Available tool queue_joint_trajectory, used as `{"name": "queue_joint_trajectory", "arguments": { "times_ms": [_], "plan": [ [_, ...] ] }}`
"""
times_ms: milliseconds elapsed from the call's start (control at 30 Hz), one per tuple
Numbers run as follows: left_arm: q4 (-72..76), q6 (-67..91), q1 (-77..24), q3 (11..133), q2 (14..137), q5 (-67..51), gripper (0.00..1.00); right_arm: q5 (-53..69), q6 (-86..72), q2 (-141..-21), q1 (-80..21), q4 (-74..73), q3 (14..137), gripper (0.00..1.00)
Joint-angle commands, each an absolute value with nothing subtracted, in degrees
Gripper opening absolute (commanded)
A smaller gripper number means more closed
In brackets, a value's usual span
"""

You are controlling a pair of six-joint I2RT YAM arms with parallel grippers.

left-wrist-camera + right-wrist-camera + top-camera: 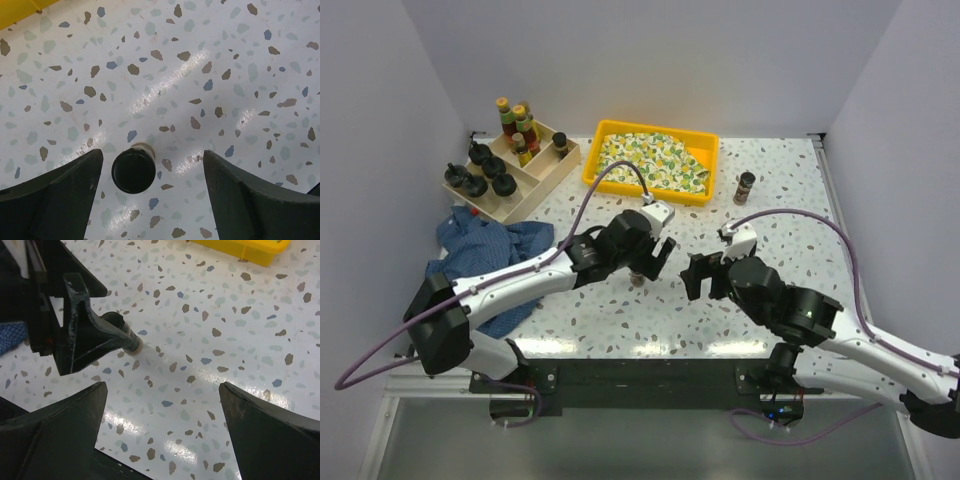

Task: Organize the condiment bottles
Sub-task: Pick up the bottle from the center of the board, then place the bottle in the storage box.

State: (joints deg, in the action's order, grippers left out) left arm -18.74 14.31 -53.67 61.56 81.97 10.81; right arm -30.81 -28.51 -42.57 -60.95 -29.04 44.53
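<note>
A small brown spice jar with a black cap (133, 171) stands upright on the speckled table, between the fingers of my left gripper (152, 162). The gripper is open; the jar sits nearer the left finger, with a gap on both sides. From above, the jar (637, 279) peeks out under the left gripper (642, 267). My right gripper (692, 278) is open and empty just right of it. In the right wrist view the right gripper (162, 390) faces the jar (131, 342). Another spice jar (745, 187) stands near the yellow tray.
A pale wooden divided box (546, 178) at the back left holds several black-capped squat bottles (480, 175) and slim sauce bottles (518, 125). A yellow tray (602, 152) with patterned cloth is at the back. A blue cloth (490, 250) lies under the left arm.
</note>
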Motion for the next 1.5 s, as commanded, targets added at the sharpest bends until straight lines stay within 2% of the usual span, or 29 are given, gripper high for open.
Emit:
{"name": "queue_joint_trajectory", "arguments": {
  "times_ms": [0,267,300,400,600,733,800,833,933,967,1133,1300,1467],
  "plan": [
    [-21.44,16.61,-53.96,64.33,85.16,13.62,0.85,-34.19,-29.36,-39.65,-60.82,-29.96,43.51,0.99],
    [-21.36,19.07,-54.23,63.9,88.67,14.68,0.76,-36.12,-29.62,-37.09,-60.73,-32.17,43.42,0.99],
    [-21.1,19.16,-54.32,63.81,88.94,14.33,0.71,-36.12,-29.62,-36.74,-60.73,-32.17,43.42,0.99],
    [-21.44,19.95,-54.23,63.81,90.35,14.24,0.63,-36.74,-29.53,-35.77,-60.73,-32.34,43.15,0.99],
    [-23.2,21.88,-54.32,63.98,91.41,16.17,0.58,-36.83,-29.71,-35.24,-60.82,-32.43,43.15,0.99],
    [-23.29,21.88,-54.23,64.34,91.06,17.75,0.33,-37.09,-29.45,-34.98,-60.73,-32.17,43.07,0.99],
    [-23.55,21.97,-54.32,64.86,90.27,18.72,0.26,-37.18,-29.36,-34.89,-60.73,-32.34,43.15,0.98],
    [-24.25,21.97,-54.32,65.21,89.83,19.85,0.17,-37.18,-29.36,-34.81,-60.82,-32.43,43.15,0.99],
    [-26.62,21.54,-54.14,67.4,89.12,22.84,0.07,-36.91,-29.36,-34.54,-60.73,-32.52,43.24,0.99],
    [-27.33,20.92,-53.79,68.2,88.95,23.81,0.0,-36.74,-29.53,-34.45,-60.73,-32.43,43.24,0.99],
    [-29.62,18.2,-47.92,74.52,86.76,23.83,0.0,-36.21,-29.36,-34.19,-60.73,-31.99,43.15,0.99],
    [-27.95,13.98,-35.7,80.85,85.87,21.8,0.0,-35.69,-29.62,-34.01,-60.73,-32.17,43.24,0.99],
    [-27.25,10.2,-21.83,90.93,92.01,17.41,0.0,-35.33,-30.14,-33.22,-60.73,-32.78,43.07,0.99]
  ]
}}
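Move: Under the left hand's open fingers stands the bottle, about 2 cm to its left and roughly 10 cm below. From that hand the yellow tray's middle is some 29 cm ahead; the wooden rack lies about 25 cm ahead and 32 cm left, and the other spice bottle 20 cm ahead and 22 cm right. From the idle right hand the bottle lies about 6 cm ahead, 12 cm left and 16 cm below. Sinking about 7 cm almost straight down over the bottle, the left hand closes its fingers to roughly half and pinches the bottle near its black cap. It then swings up, forward and left, some 15 cm forward, towards the gap between tray and rack, turning about 30 degrees counter-clockwise. The empty right hand, open, eases some 3 cm to the right. ##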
